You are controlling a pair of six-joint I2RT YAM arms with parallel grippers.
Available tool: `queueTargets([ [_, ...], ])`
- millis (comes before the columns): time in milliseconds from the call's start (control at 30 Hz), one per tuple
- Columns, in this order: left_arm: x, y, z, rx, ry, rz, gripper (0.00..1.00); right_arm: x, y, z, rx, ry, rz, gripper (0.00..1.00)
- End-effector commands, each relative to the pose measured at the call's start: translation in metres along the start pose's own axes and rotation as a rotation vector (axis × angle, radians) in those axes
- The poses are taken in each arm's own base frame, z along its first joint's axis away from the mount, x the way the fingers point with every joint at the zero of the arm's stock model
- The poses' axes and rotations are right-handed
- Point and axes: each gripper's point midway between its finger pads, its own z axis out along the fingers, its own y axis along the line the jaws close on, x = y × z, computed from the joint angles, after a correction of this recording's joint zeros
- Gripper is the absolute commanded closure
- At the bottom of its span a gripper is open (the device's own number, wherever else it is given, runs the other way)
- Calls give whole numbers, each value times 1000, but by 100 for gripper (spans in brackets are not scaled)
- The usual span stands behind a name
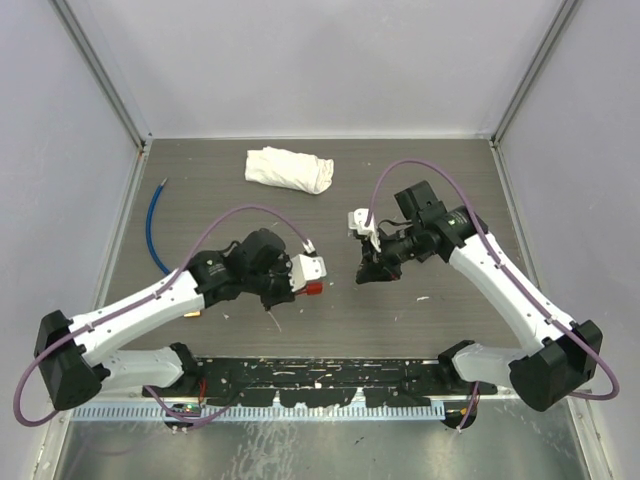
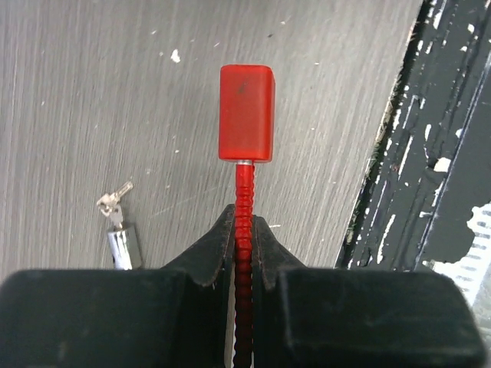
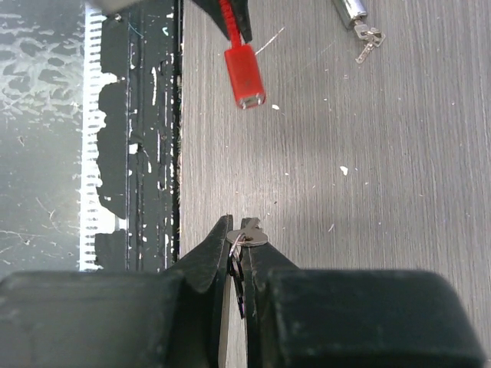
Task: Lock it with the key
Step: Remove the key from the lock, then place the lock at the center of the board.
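Note:
My left gripper [image 2: 243, 230] is shut on the ribbed red cable [image 2: 243, 192] of the lock. The lock's red block body [image 2: 245, 113] sticks out past the fingertips above the table. In the top view this red body [image 1: 313, 289] points right, toward my right gripper [image 1: 367, 274], a short gap away. My right gripper [image 3: 239, 231] is shut on a small silver key [image 3: 250, 238], whose ring hangs between the fingers. The right wrist view has the red lock body [image 3: 245, 77] ahead of the key, its open end turned toward it.
A silver cylinder with a small bunch of keys [image 2: 119, 230] lies on the table left of the lock, also visible as the cylinder [image 3: 351, 9]. A crumpled white cloth [image 1: 290, 168] lies at the back, a blue cable [image 1: 155, 225] at the left, a black rail [image 1: 320, 375] along the near edge.

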Motion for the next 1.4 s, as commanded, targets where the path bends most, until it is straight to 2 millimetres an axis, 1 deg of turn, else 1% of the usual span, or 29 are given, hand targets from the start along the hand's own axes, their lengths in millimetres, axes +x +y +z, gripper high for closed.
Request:
queueTargets([
  [0,-19,17,-18,-34,-154,-116,100,-20,-18,-16,85,-68,0,99],
  [33,-30,11,-20,32,-228,-168,100,-14,-29,-18,126,-69,32,99],
  [100,-42,10,-19,104,-325,-299,100,2,-57,-24,223,-66,99,98],
  [167,-55,16,-11,134,-390,-425,100,18,-86,-30,316,-69,163,97],
  [233,-70,26,1,151,-432,-529,100,30,-112,-35,381,-82,225,96],
  [267,-80,32,9,160,-444,-599,100,34,-125,-35,403,-83,249,95],
  [300,-84,41,23,160,-432,-660,100,38,-136,-36,419,-79,267,94],
  [333,-90,52,34,149,-418,-718,100,44,-148,-32,423,-67,290,93],
  [400,-95,73,59,127,-368,-825,100,48,-168,-27,434,-57,317,91],
  [433,-102,84,70,121,-353,-861,100,50,-177,-24,438,-55,329,91],
  [467,-94,94,91,102,-309,-912,100,54,-187,-22,452,-50,345,91],
  [567,-88,122,130,25,-249,-998,100,65,-216,-14,486,-31,376,90],
  [633,-89,140,149,-16,-221,-1024,100,74,-232,-6,489,-10,408,89],
  [733,-94,165,168,-72,-199,-1037,99,87,-255,1,505,29,444,88],
  [767,-97,173,172,-95,-196,-1036,97,95,-262,5,508,52,461,87],
  [800,-98,181,176,-122,-187,-1038,94,99,-268,6,514,66,466,87],
  [833,-99,187,178,-142,-182,-1039,90,103,-272,8,514,80,474,86],
  [900,-100,200,182,-191,-176,-1036,78,108,-279,10,516,100,484,83],
  [933,-101,206,182,-214,-177,-1026,72,110,-282,10,522,107,485,79],
  [967,-100,212,181,-248,-174,-1020,65,110,-285,9,532,113,482,72],
  [1033,-100,226,176,-312,-184,-996,54,111,-291,5,559,125,471,61],
  [1067,-99,231,173,-337,-189,-982,51,109,-293,2,570,126,461,58],
  [1133,-100,239,165,-381,-199,-956,46,102,-295,-5,591,125,439,53],
  [1267,-99,251,143,-438,-226,-932,44,82,-291,-23,625,113,382,50],
  [1367,-101,260,112,-501,-283,-901,43,62,-279,-39,642,87,336,49],
])
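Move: My left hand holds the red lock by its cable, bound for a bare patch of table about 24 cm ahead, 17 cm to its right and 11 cm below. The silver padlock lies some 11 cm ahead and 5 cm left of that hand, the white towel about 41 cm straight ahead. My right hand takes the keys to a spot some 25 cm ahead, 6 cm right and 17 cm below; the black padlock lies about 12 cm right of that spot and 7 cm nearer me. I carry both loads out over the table and down to the bare patch between towel and black padlock. My left hand goes some 27 cm forward and bears right, sinking about 9 cm and swinging counter-clockwise; my right goes as far forward, down about 16 cm and a little right, turning 40 degrees clockwise. Low down, both grippers open, let go, and ease up slightly. ##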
